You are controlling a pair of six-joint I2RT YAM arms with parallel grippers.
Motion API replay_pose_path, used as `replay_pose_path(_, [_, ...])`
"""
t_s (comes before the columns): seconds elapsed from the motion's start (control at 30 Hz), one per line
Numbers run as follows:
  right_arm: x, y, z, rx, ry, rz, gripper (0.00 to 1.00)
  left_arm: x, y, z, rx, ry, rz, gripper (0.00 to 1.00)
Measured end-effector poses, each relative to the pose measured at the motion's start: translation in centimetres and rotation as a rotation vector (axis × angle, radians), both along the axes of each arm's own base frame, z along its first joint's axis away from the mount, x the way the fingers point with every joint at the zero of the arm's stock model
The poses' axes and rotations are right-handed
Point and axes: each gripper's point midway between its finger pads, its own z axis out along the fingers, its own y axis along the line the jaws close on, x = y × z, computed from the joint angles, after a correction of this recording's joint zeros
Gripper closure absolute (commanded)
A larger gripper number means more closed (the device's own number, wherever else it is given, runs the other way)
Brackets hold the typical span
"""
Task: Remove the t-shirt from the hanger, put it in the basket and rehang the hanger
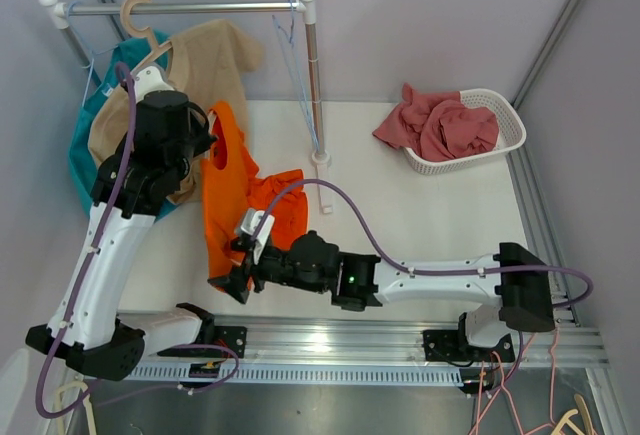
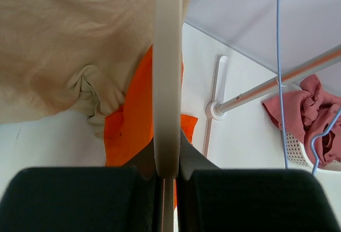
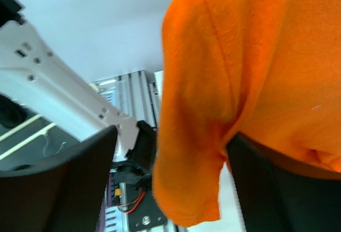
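Note:
An orange t-shirt (image 1: 235, 190) hangs from a cream hanger (image 2: 167, 82) and trails onto the white table. My left gripper (image 2: 167, 170) is shut on the hanger's bar, which runs up between the jaws. In the top view the left gripper (image 1: 205, 140) sits at the shirt's top, and the hanger is hidden by the gripper and the cloth. My right gripper (image 1: 235, 280) is open at the shirt's lower end. In the right wrist view the jaws (image 3: 170, 173) stand wide apart with a fold of orange cloth (image 3: 213, 109) hanging between them.
A clothes rack's rail (image 1: 190, 7) and pole (image 1: 313, 75) stand at the back, with a tan shirt (image 1: 205, 55) on a wooden hanger and a teal garment (image 1: 85, 145). A white basket (image 1: 500, 125) with pink-red clothes (image 1: 435, 120) sits back right. A blue wire hanger hangs by the pole.

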Motion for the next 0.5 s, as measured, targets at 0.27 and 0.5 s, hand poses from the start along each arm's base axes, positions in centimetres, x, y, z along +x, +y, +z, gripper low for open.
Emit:
replay_pose_path(0.27, [2.2,1.5,-1.3,-0.035,0.016,-0.118,1.00,0.2,-0.2,-0.2,-0.006,-0.013,-0.008,0.99])
replay_pose_path(0.5, [-5.2,-0.2,-0.8,-0.082,-0.011,-0.001,1.00,4.6,-1.0,-0.9,0.036,0.077,-0.017,0.99])
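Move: The orange t-shirt's near edge hangs between my open right fingers, its gripping spot about 2 cm ahead, 2 cm left and 1 cm lower. My left hand still holds the shirt's hanger, some 24 cm ahead of my right hand, 1 cm left and 8 cm up. From my left hand that edge is about 22 cm back, 1 cm left and 9 cm lower; the beige shirt hangs 12 cm ahead, 7 cm left and 5 cm down, and the rack post stands 15 cm ahead, 20 cm right and 15 cm down. I slip my right hand a couple of centimetres forward and left around the orange cloth and shut the fingers, pinching the edge, then pull it back towards my base by about 7 cm, faster and faster. As that pull gathers, my left hand, keeping its grip on the hanger, drives forward nearly 5 cm, drawing the hanger away from the right hand. ##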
